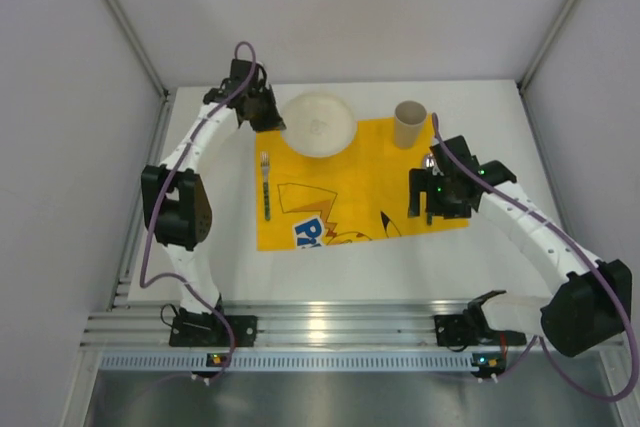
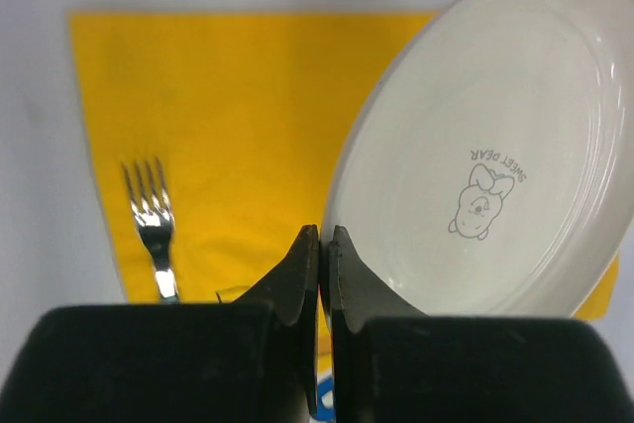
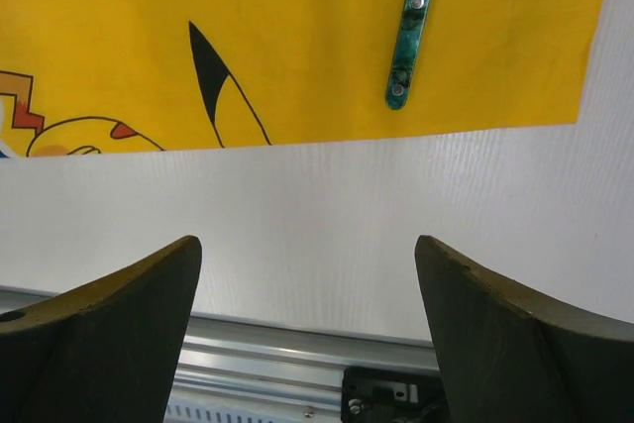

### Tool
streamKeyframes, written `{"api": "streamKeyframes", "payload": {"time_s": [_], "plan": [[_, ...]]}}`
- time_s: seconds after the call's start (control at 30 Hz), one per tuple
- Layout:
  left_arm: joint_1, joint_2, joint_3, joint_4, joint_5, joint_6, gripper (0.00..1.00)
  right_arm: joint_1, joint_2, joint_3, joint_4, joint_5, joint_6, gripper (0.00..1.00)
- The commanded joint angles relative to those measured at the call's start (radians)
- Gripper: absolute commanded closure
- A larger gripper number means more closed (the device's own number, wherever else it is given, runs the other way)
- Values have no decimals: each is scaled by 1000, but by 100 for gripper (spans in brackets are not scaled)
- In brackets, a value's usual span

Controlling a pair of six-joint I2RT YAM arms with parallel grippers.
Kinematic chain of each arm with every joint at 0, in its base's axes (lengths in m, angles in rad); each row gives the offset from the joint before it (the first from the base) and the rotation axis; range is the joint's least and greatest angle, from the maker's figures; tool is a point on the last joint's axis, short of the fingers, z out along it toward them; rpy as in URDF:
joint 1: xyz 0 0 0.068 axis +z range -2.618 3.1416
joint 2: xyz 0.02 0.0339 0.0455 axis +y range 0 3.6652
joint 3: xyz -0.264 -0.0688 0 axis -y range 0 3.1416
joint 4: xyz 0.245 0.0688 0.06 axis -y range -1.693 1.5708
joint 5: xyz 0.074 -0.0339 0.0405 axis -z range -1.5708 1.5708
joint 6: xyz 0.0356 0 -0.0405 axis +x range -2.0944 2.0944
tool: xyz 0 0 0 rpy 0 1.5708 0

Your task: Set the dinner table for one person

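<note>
The white dinner table [image 1: 500, 147] carries a yellow cartoon-print placemat [image 1: 350, 187]. A cream plate [image 1: 318, 125] is held up over the mat's far edge. My left gripper [image 1: 268, 115] is shut on its left rim. In the left wrist view the plate [image 2: 495, 146] looks tilted, its rim pinched at the gripper [image 2: 324, 237]. A fork [image 1: 266, 187] lies on the mat's left side, and its tines [image 2: 149, 205] show there too. My right gripper [image 1: 434, 209] hovers open over the mat's right edge. Nothing is between the right gripper's [image 3: 307, 255] jaws, only bare table [image 3: 317, 195] below.
A beige cup [image 1: 408, 124] stands upright at the mat's far right corner. A teal utensil handle [image 3: 411, 27] lies on the mat just beyond the right fingers. The ribbed aluminium rail [image 1: 330, 327] runs along the near edge. Grey walls close in the left, right and back.
</note>
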Motion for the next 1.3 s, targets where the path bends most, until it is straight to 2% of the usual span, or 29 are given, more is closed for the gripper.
{"api": "streamKeyframes", "payload": {"time_s": [0.0,0.07,0.17,0.23,0.4,0.67,0.87,0.9,0.97,1.0,1.07,1.1,1.13,1.27], "plan": [[-140,-92,-221,-18,75,22,100,10,-78,-10,38,-28,-1,11],[-194,-129,-354,12,48,-21,100,13,-103,-24,33,-26,0,10],[-319,-178,-470,86,-3,-91,100,13,-161,-48,20,-28,2,10],[-355,-175,-491,121,-23,-127,100,13,-201,-64,3,-28,3,10],[-412,-124,-453,120,-100,-148,100,21,-291,-82,-26,-56,3,9],[-410,-104,-349,68,-244,-130,100,22,-338,-67,-59,-60,-1,9],[-412,-29,-309,32,-340,-141,100,22,-335,-65,-57,-77,-13,9],[-410,-11,-301,5,-362,-145,96,22,-330,-65,-54,-78,-15,9],[-412,-2,-301,-12,-428,-150,79,22,-328,-67,-53,-81,-16,9],[-410,6,-301,-20,-436,-150,50,22,-327,-68,-51,-81,-18,9],[-410,8,-303,-37,-465,-145,27,22,-325,-68,-46,-83,-18,8],[-412,0,-303,-37,-471,-145,11,22,-322,-68,-45,-84,-20,9],[-412,-9,-309,-35,-476,-144,2,22,-321,-68,-43,-84,-21,8],[-413,-93,-308,-52,-508,-139,2,22,-331,-59,-17,-132,-41,8]]}}
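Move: The plate, still pinched by its left rim in the left hand, has its middle about 11 cm to that hand's right, some 1 cm ahead and about level. Its spot mid-placemat lies about 14 cm back, 22 cm right and 16 cm below. The fork is 14 cm back and 3 cm left, the spoon 14 cm back and 43 cm right, the cup 1 cm ahead and 38 cm right. From the right hand, the plate is about 27 cm ahead, 28 cm left and 5 cm higher. The plate is swept quickly back, right and down over the placemat by the left hand, some 20 cm back, then eased about 6 cm forward with a slight rise. A last short lowering follows as the hand rolls its left side up some 20 degrees, opens wide and drifts a little left, the rim staying between the fingers. The empty right hand draws back and up, fingers open. ##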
